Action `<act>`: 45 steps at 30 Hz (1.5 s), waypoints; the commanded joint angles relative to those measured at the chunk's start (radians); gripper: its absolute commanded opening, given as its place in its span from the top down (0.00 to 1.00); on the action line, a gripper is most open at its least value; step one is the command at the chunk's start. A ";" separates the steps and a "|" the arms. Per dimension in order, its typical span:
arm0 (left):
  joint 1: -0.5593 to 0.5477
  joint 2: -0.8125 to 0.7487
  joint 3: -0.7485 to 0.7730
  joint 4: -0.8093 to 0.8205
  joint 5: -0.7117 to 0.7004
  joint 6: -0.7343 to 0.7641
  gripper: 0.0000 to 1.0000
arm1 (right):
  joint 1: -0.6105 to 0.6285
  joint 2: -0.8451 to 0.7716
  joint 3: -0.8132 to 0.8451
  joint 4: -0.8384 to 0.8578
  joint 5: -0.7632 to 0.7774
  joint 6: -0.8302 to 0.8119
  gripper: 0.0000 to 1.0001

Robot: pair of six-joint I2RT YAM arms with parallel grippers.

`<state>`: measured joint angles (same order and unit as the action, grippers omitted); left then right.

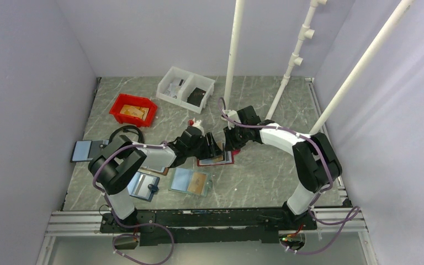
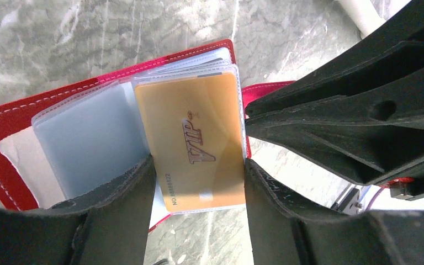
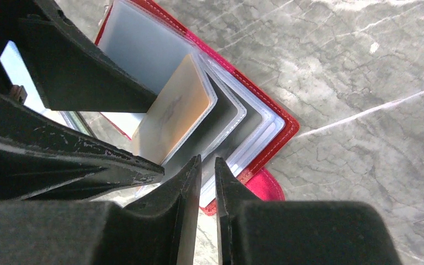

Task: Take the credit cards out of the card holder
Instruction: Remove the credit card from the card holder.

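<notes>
The red card holder [image 1: 221, 162] [image 2: 11, 118] [image 3: 279, 135] lies open on the marble table, its clear sleeves fanned out. A tan-orange credit card [image 2: 193, 138] [image 3: 174, 113] marked VIP sits in a sleeve lifted at a slant. My left gripper [image 2: 199, 165] [image 1: 214, 144] is shut across the width of that sleeve. The pale blue-grey sleeve beside it is empty. My right gripper [image 3: 208, 160] [image 1: 227, 144] hovers over the sleeves' edge near the pink-red tab [image 3: 265, 187], its jaws a narrow slit apart with nothing between them.
A light teal holder with an orange card [image 1: 190, 181] and a brown holder [image 1: 143, 185] lie near the front. A red bin [image 1: 134, 109] and a white two-part bin [image 1: 185, 88] stand at the back. A white pole [image 1: 233, 55] rises just behind the grippers.
</notes>
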<state>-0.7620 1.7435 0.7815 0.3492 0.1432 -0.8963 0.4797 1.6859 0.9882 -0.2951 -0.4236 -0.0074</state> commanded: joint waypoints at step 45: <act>0.049 -0.014 -0.139 0.230 0.232 -0.071 0.16 | 0.060 0.063 0.043 -0.003 -0.398 0.059 0.87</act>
<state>-0.7097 1.7523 0.6415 0.6170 0.4217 -0.9813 0.5011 1.7432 0.9939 -0.3210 -0.6907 0.0113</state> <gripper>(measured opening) 0.848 0.128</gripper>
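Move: The orange card, in its raised clear sleeve, is already between the left gripper's pads, its middle about 1 cm ahead of the hand point at the same height. The open red card holder lies some 3 cm below and 1 cm to the left; the green card holder is about 9 cm back, 10 cm to the left and 4 cm lower. From the nearly shut right gripper, the orange card is about 4 cm to the left and 2 cm back, level in height. Keep the left gripper's pinch on the long edges of the sleeved orange card and draw it back about 3 cm, rolling its left side down, then open the fingers to let go and rise slightly. Lift the right gripper 1 cm, bring it down again while going back about 4 cm and left 3 cm, tilting some 15 degrees, until its nearly shut tips seem to bear on the sleeve's free edge. ##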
